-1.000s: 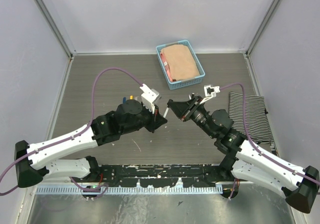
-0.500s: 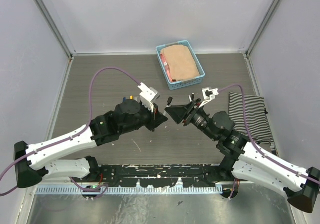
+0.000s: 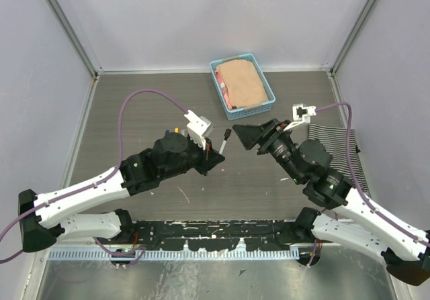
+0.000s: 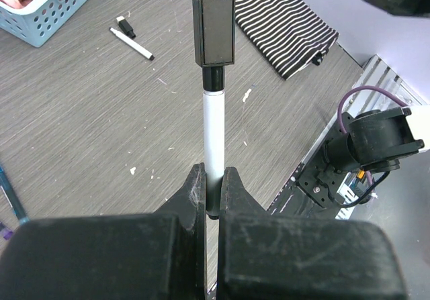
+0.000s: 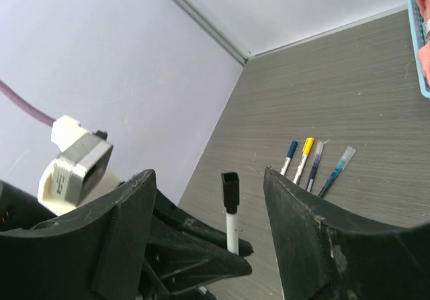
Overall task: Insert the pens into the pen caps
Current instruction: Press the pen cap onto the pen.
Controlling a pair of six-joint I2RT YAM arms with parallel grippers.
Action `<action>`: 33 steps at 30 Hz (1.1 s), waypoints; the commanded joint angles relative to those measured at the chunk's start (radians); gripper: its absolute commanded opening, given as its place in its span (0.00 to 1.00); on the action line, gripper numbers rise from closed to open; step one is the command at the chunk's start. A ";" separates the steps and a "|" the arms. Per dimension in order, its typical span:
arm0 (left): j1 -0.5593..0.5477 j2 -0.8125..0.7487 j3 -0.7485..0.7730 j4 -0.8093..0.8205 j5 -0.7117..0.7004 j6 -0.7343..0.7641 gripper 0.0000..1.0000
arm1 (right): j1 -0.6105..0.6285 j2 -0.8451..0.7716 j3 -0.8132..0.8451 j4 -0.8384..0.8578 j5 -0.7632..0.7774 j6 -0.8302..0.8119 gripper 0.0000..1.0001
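My left gripper (image 4: 213, 179) is shut on the lower end of a white pen (image 4: 213, 129). The pen stands upright from the jaws, and a black pen cap (image 4: 213, 31) sits on its tip. From above, this capped pen (image 3: 224, 142) points toward my right gripper (image 3: 243, 137), which is open and empty a short way to its right. In the right wrist view the capped pen (image 5: 231, 209) shows beyond the gap between the spread fingers (image 5: 316, 233). Another white pen (image 4: 132, 43) lies on the table beside a loose black cap (image 4: 125, 25).
A blue basket (image 3: 222, 94) with cloth in it stands at the back. A striped cloth (image 3: 336, 156) lies at the right. Several pens with blue and yellow caps (image 5: 304, 156) lie side by side on the table left of centre.
My right gripper has opened and drawn back to the right, leaving the black cap on the pen. The left gripper has kept hold of the pen, which now stands free.
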 commanded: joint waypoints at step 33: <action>-0.001 -0.030 -0.005 0.037 -0.009 0.001 0.00 | 0.003 0.219 0.151 -0.051 -0.060 0.061 0.36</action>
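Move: The black cap, standing on top of the upright white pen, is about 3 cm to the right gripper's left, some 4 cm below it and 1 cm ahead. The barrel is beneath, about 4 cm left and 8 cm down, with the left fingertips some 5 cm left, 12 cm down and 1 cm back. From the left gripper, the cap is roughly 8 cm up, 2 cm ahead and 2 cm to the right. Swing the open right gripper forward about 2 cm, then left about 4 cm and down some 3 cm, bringing its fingers around the black cap. Tip the fingers about 10 degrees downward, and narrow them from wide open to under half, short of a grip. Keep the left gripper pinching the white pen, nearly still. ##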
